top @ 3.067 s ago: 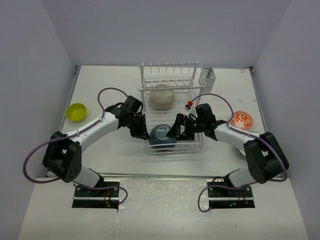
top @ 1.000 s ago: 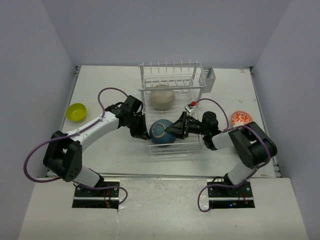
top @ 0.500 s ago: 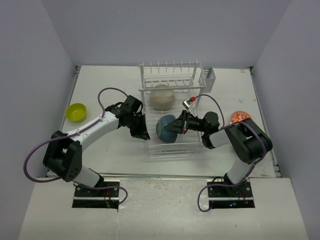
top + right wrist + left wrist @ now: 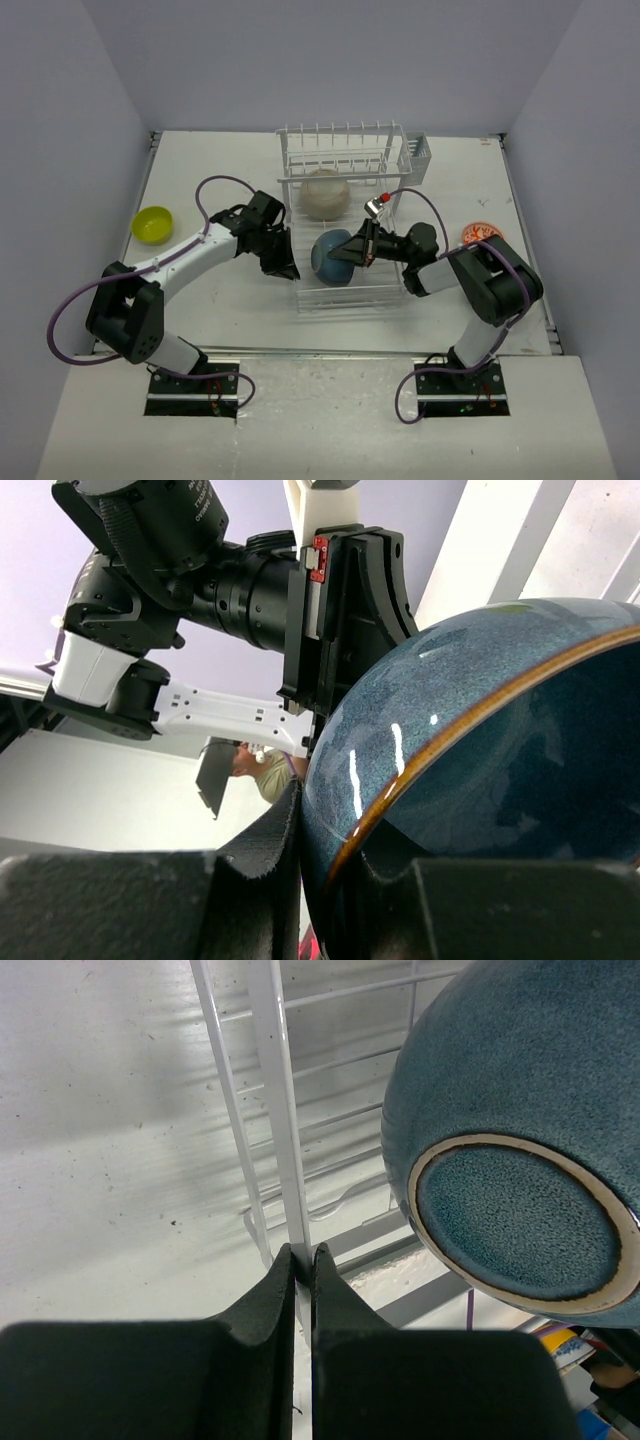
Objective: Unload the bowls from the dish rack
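Note:
The white wire dish rack [image 4: 385, 285] stands mid-table. A beige-cream bowl [image 4: 325, 193] lies in its back half. My right gripper [image 4: 350, 250] is shut on the rim of the dark blue bowl [image 4: 330, 258] and holds it tipped on its side above the rack's front base. In the right wrist view the fingers [image 4: 275, 840] pinch that rim with the bowl [image 4: 480, 760] filling the frame. My left gripper [image 4: 285, 268] is shut on a wire of the rack's left edge [image 4: 280, 1140]; the blue bowl's foot [image 4: 520, 1220] shows beside it. The dark teal-green bowl is out of view.
A yellow-green bowl [image 4: 153, 223] sits on the table at the left. A white bowl with orange-red pattern [image 4: 483, 235] sits at the right, partly behind my right arm. The grey caddy [image 4: 416, 160] hangs on the rack's back right corner.
The right gripper has raised the dark blue bowl off the rack's base and tipped it onto its side. The left gripper has stayed clamped on the rack's edge.

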`<state>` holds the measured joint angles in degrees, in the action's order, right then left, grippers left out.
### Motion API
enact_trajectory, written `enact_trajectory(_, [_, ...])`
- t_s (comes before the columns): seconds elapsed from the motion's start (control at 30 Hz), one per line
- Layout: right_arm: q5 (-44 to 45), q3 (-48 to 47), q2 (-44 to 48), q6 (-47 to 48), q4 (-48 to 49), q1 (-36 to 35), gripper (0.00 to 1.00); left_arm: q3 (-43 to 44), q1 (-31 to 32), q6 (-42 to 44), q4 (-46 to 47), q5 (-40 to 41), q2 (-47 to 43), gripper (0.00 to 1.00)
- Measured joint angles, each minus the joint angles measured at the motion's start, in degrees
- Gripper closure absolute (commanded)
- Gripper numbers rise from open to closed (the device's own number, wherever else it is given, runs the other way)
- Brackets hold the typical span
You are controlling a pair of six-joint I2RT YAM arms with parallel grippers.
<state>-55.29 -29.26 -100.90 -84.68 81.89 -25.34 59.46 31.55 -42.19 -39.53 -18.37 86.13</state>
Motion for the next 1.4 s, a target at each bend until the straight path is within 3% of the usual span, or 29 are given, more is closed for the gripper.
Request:
enact_trajectory(0.13, [-1.14,0.20,3.17,0.81,-4.44,0.02,1.00,-0.17,-0.04,-0.02,0.42,-0.31,0.00,1.00])
enact_trajectory(0.27, [-1.75,0.39,10.62,5.03,-15.85,-0.04,1.00,-0.26,-0.02,-0.09,1.68,-1.03,0.33,1.00])
enact_trajectory(0.5, [0.79,-7.54,32.72,23.39,-53.64,0.46,1.00,-0.68,-0.02,-0.15,4.09,-1.86,0.63,1.00])
enact_trajectory(0.67, [4.52,-12.83,40.22,33.22,-72.46,0.42,1.00,-1.22,-0.02,-0.20,5.92,-2.29,0.61,1.00])
enact_trajectory(0.83, [16.20,-16.24,45.22,40.63,-92.19,1.99,1.00,-1.75,-0.02,-0.26,7.19,-2.54,0.48,1.00])
enact_trajectory(1.03, [38.56,-28.04,45.75,50.16,-116.50,4.85,1.00,-3.17,-0.04,-0.57,9.22,-2.67,-0.39,1.00])
enact_trajectory(1.23, [59.78,-36.85,43.39,54.01,-130.29,7.54,1.00,-3.98,-0.09,-0.72,10.21,-2.62,-1.07,1.00])
enact_trajectory(1.4, [73.90,-37.64,39.36,54.75,-138.49,9.01,1.00,-4.50,-0.42,-0.70,10.78,-2.62,-1.49,1.00])
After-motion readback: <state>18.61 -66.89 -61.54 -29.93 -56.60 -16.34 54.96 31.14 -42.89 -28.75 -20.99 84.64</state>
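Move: My right hand already has the blue bowl by its rim and takes it to the bowls set out on the right: the green bowl is about 39 cm to that hand's right, 6 cm back and 14 below; the orange-patterned bowl is 35 cm right, 9 ahead and 15 below. The rack's right rail crosses the way, about 15 cm right, level fore and aft, 8 below. From my left hand the green bowl is roughly 49 cm right, 4 back, 6 below. I lift the blue bowl with my right hand about 9 cm, drawing back a little, then swing it some 25 cm right over the rack's right rail towards the green bowl, sinking about 5 cm late on. Meanwhile the wrist rolls over and turns clockwise, so the fingers go from pointing left to pointing forward and down, grip kept. My left hand keeps pinching the rack's left rail and shifts slightly right and forward with it. ##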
